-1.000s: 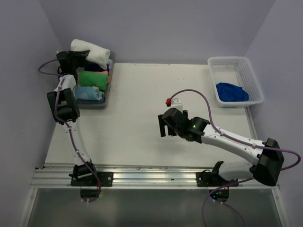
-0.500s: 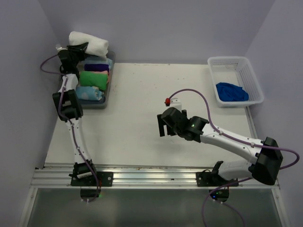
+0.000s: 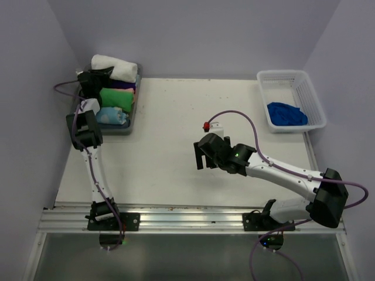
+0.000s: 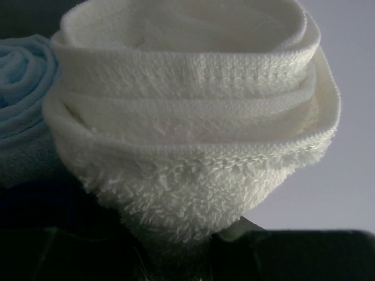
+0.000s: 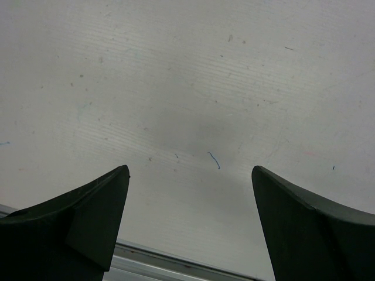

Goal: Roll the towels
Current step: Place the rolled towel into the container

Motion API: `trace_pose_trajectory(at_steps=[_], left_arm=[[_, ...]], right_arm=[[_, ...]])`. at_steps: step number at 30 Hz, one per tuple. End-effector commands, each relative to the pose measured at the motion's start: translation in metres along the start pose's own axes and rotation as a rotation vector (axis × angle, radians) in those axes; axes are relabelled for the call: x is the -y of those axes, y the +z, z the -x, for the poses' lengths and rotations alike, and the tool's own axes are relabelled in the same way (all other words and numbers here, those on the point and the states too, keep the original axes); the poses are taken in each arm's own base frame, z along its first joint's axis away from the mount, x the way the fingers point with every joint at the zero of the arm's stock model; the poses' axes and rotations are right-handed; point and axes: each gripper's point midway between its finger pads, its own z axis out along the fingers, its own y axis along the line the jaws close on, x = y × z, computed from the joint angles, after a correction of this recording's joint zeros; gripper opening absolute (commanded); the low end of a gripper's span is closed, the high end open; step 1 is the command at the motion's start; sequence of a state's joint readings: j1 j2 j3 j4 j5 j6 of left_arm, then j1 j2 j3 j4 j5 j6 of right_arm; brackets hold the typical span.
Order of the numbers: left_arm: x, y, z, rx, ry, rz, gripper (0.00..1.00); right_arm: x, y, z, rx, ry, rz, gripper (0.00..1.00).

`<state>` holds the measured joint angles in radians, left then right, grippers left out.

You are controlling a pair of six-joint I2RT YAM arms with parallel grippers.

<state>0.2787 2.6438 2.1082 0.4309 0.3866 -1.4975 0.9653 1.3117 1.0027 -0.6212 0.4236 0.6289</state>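
The white towel (image 3: 116, 67) is rolled up and held at the back end of the grey tray (image 3: 119, 129), at the far left. My left gripper (image 3: 94, 76) is shut on the roll's left end. In the left wrist view the roll's coiled end (image 4: 187, 111) fills the frame above my dark fingers (image 4: 293, 254). The royal blue towel (image 3: 287, 113) lies crumpled in the white basket (image 3: 310, 91) at the back right. My right gripper (image 3: 202, 157) hovers open over bare table (image 5: 187, 88), nothing between its fingers (image 5: 96, 213).
The tray also holds a rolled green towel (image 3: 117, 96), a pale blue dotted roll (image 3: 111, 115) and a dark purple one (image 3: 124, 85). A small red-and-white piece (image 3: 208, 125) is fixed to my right wrist. A metal rail (image 3: 187, 219) runs along the near edge. Walls stand close on both sides.
My left gripper brought the white roll down onto the tray's back end. The right arm has barely moved.
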Motion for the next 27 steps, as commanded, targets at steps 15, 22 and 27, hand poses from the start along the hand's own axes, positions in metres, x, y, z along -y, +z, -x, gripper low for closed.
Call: trace_pose_trajectory(at_steps=[15,22,27], left_arm=[[0.015,-0.027,0.004,0.035,0.036,0.086,0.88],[0.010,-0.035,0.000,0.021,-0.010,0.190,0.98],[0.012,-0.043,-0.004,0.007,-0.018,0.221,1.00]], right_arm=[[-0.011,-0.009,0.020,0.048,0.046,0.045,0.89],[-0.012,-0.011,0.021,0.055,0.051,0.052,0.89],[-0.012,-0.012,0.022,0.058,0.053,0.056,0.89]])
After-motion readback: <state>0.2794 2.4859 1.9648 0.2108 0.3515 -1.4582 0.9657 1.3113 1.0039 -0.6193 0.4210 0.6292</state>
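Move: The white rolled towel lies pinched by its left end in the left fingers, its middle about 8 cm to that hand's right, roughly level with it in height and reach. Under it is the light blue roll, some 9 cm right, 4 cm back and 7 below; the purple roll is 8 cm back and 10 right, at a similar depth. From the right hand, the white towel is some 48 cm ahead and 42 left. The white towel's left end is let go over the far end of the container: the left hand draws straight back about 3 cm towards its base, at nearly the same height, and a third of the way in its fingers, one above and one below the roll, spread from the pinch to wide open. As they part, the wrist tips the fingertips down some 10 degrees. ##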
